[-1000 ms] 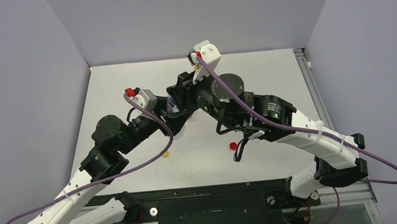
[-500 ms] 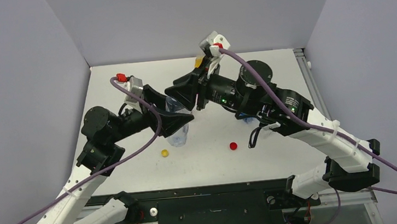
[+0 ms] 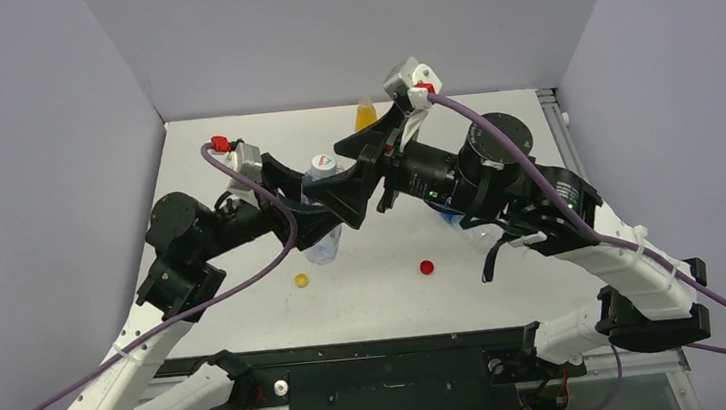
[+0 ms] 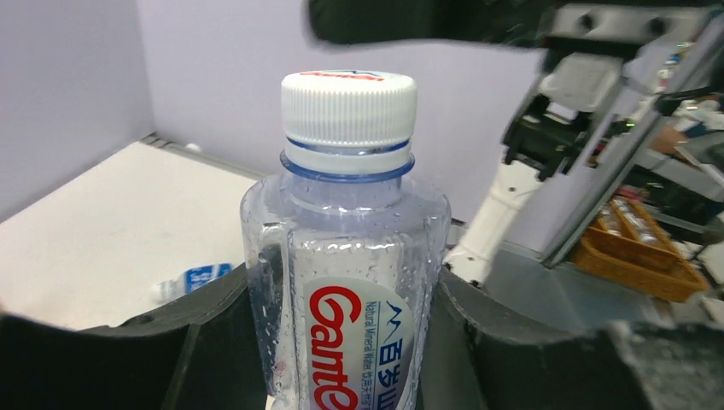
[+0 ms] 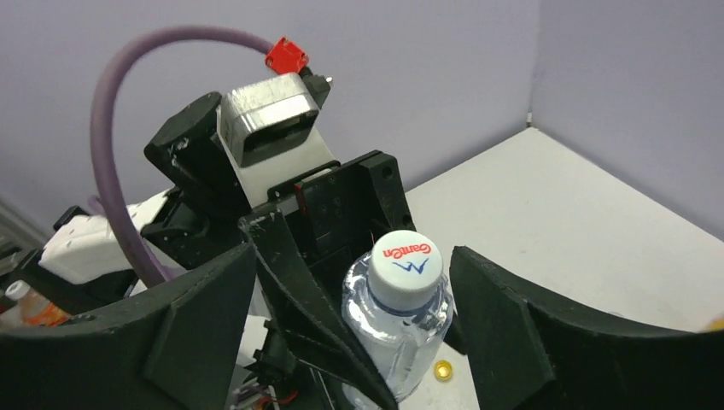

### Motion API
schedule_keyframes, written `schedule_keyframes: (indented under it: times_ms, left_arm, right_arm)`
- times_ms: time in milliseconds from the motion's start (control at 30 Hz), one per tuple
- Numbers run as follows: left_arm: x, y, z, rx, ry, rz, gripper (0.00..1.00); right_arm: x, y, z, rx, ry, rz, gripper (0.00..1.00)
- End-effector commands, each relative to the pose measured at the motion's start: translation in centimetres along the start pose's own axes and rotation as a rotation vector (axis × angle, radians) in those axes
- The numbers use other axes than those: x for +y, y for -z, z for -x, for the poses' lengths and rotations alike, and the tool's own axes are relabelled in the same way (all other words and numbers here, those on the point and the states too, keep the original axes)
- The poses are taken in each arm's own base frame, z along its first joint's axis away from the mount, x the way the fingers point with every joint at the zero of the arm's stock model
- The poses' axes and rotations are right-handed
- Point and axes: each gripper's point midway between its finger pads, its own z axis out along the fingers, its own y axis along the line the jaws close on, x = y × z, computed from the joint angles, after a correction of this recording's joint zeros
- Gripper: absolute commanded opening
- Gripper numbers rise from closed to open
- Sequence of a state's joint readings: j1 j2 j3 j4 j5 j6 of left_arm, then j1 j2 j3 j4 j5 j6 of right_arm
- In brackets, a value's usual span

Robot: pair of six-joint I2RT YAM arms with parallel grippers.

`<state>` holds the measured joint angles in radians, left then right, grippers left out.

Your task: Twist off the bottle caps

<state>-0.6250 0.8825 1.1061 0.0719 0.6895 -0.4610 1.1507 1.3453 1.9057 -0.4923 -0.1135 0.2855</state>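
Observation:
My left gripper (image 4: 346,342) is shut on a clear bottle (image 4: 350,282) with a red-and-white label, holding it upright above the table by its body. A white ribbed cap (image 4: 348,107) sits on the bottle's neck. In the top view the cap (image 3: 323,165) is just left of my right gripper (image 3: 351,178). That gripper (image 5: 354,282) is open. The cap (image 5: 404,259) shows between its two spread fingers (image 5: 546,342), and neither finger touches it. A yellow cap (image 3: 301,280) and a red cap (image 3: 427,267) lie loose on the table.
An orange juice bottle (image 3: 365,114) stands at the back of the table. A bottle with a blue label (image 4: 192,278) lies on its side under my right arm. Grey walls close off the left, back and right sides.
My right gripper was shut at the bottle's cap, then drew back to the right and opened. My left arm shifted the held bottle slightly; the white cap stays on the neck.

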Motion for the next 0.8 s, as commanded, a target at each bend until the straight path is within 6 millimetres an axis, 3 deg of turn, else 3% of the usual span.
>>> schedule_keyframes:
  times_ms: [0,67,100,200,533,767]
  left_arm:
    - [4.2,0.6,0.7,-0.021,-0.186,0.21,0.02]
    - [5.5,0.9,0.4,-0.007,-0.236,0.279,0.02]
    - [5.8,0.9,0.0,0.006,-0.266,0.291,0.02]
    - [6.6,1.2,0.2,0.001,-0.327,0.353,0.02]
    - [6.4,1.0,0.0,-0.001,-0.369,0.364,0.02]
    - [6.3,0.9,0.4,-0.018,-0.353,0.368,0.02]
  right_arm:
    - [-3.1,1.7,4.0,-0.087,0.025,-0.295,0.8]
    - [-4.2,1.1,3.6,-0.06,0.014,-0.383,0.81]
    - [-4.9,0.3,2.3,-0.02,0.015,-0.426,0.81]
    - [-5.4,-0.3,2.1,-0.016,0.001,-0.472,0.81]
    - [-5.7,-1.7,1.0,-0.004,-0.011,-0.484,0.61]
    - [-6.7,-2.0,-0.7,0.021,-0.023,-0.514,0.52]
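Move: Just beyond the right fingertips is the white cap of the bottle in the left grip, about 2 cm ahead of the right hand, 2 cm to its left and 2 cm lower; from the left hand it is some 8 cm above and 1 cm left. Down on the table, roughly 50 cm below the right hand, the loose yellow cap lies 13 cm ahead and 13 cm left, the red cap 13 cm ahead and 15 cm right. Swinging back for a fresh grip, the open right hand goes up some 4 cm, then forward and down over the white cap, turning about 25 degrees clockwise; its fingers then part-close around the cap without yet pinching it. The left hand keeps its grip on the bottle and carries it forward about 6 cm and down 3, turning counter-clockwise and tilting. ##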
